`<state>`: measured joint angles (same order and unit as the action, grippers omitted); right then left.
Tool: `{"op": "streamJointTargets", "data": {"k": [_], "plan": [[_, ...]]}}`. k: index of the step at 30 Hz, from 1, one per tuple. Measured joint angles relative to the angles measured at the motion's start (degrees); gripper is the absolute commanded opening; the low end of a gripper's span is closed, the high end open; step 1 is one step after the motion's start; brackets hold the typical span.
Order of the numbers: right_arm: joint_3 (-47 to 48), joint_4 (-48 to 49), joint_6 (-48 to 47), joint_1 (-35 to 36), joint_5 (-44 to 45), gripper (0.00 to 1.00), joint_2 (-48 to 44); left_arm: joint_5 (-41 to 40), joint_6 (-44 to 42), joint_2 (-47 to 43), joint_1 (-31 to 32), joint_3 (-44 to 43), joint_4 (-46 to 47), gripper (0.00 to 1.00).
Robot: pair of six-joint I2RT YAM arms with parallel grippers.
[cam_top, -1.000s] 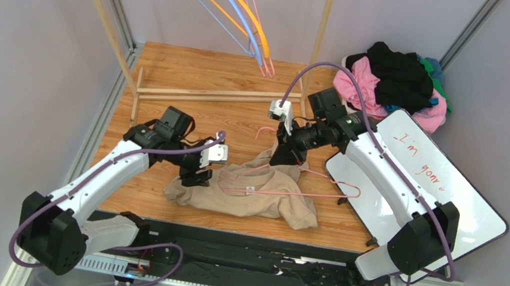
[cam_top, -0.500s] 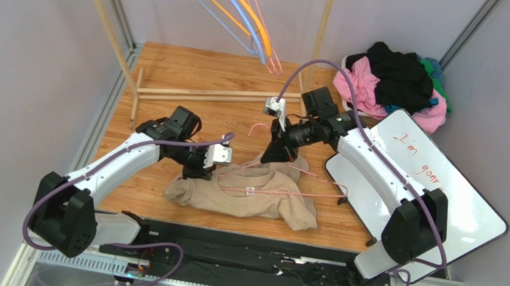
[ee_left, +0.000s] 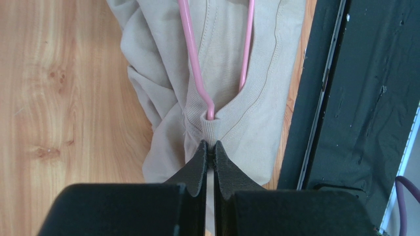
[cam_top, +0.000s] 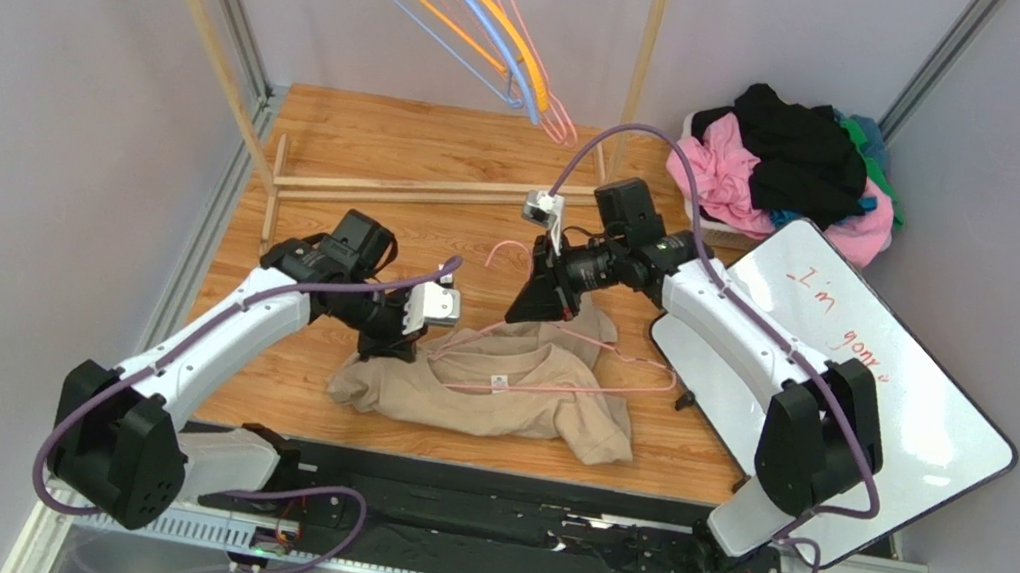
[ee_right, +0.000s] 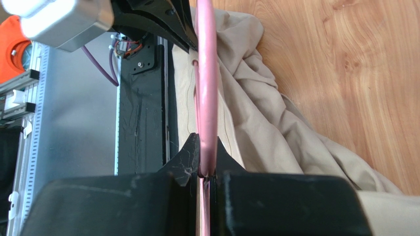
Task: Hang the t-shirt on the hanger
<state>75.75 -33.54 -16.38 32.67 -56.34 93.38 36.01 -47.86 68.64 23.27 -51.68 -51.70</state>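
The tan t-shirt (cam_top: 515,397) lies crumpled on the wooden floor near the front edge. A thin pink wire hanger (cam_top: 615,390) lies across it, its left corner (ee_left: 210,114) tucked inside the ribbed collar. My left gripper (cam_top: 420,352) is shut on the collar edge of the t-shirt (ee_left: 162,73), just below that corner (ee_left: 212,147). My right gripper (cam_top: 524,313) is shut on the hanger's wire (ee_right: 206,98) near the hook, and the tan cloth (ee_right: 281,128) lies to the right of the jaws (ee_right: 206,169).
Blue, orange and pink hangers (cam_top: 487,26) hang from the wooden rack at the back. A pile of pink, black and green clothes (cam_top: 792,170) sits at the back right. A whiteboard (cam_top: 851,383) lies on the right. A black rail (ee_left: 355,98) borders the floor's near edge.
My left gripper has closed on the shirt's collar. My right arm has drawn the hanger a little left, toward the left gripper.
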Motion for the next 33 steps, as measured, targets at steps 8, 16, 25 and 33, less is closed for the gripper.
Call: {"op": "streamJointTargets", "data": {"k": [8,16,25,33], "plan": [[-0.1,5.0,2.6,3.3,-0.9,0.00,3.0,2.5,4.8,-1.1,2.6,-3.3,4.2,0.00],[-1.4,11.8,7.7,5.6,-0.9,0.00,3.9,4.2,9.7,-1.1,3.4,-4.2,8.5,0.00],[-1.6,22.4,18.6,7.4,-2.1,0.00,8.6,3.0,15.4,-2.2,3.6,-4.2,12.3,0.01],[-1.6,27.1,23.5,7.2,-2.4,0.00,8.9,-0.9,15.8,-3.7,3.7,-3.3,14.1,0.27]]}}
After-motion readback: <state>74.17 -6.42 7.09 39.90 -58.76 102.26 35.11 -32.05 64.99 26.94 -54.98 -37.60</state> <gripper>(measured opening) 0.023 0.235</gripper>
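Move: My left fingers are shut on the left side of the t-shirt's collar, with the hanger's left end tucked in beside them. The hanger's neck, in my right hand, is about 13 cm to the right, 5 ahead and 7 higher. From my right hand, that gripped collar edge lies about 13 cm left, 5 back and 7 below. The shirt's label is straight across, about 8 cm back and 9 below. The hanger's right end is some 22 cm right and 4 back. I slide the hanger's left half into the neck opening, my right hand carrying its neck about 7.5 cm left and slightly down in a steady grip. My left hand draws the pinched collar edge up about 6 cm, rightward and then forward to meet it, fingers tilting a little toward level. Close beside the right fingertips, my left fingers begin to part. ##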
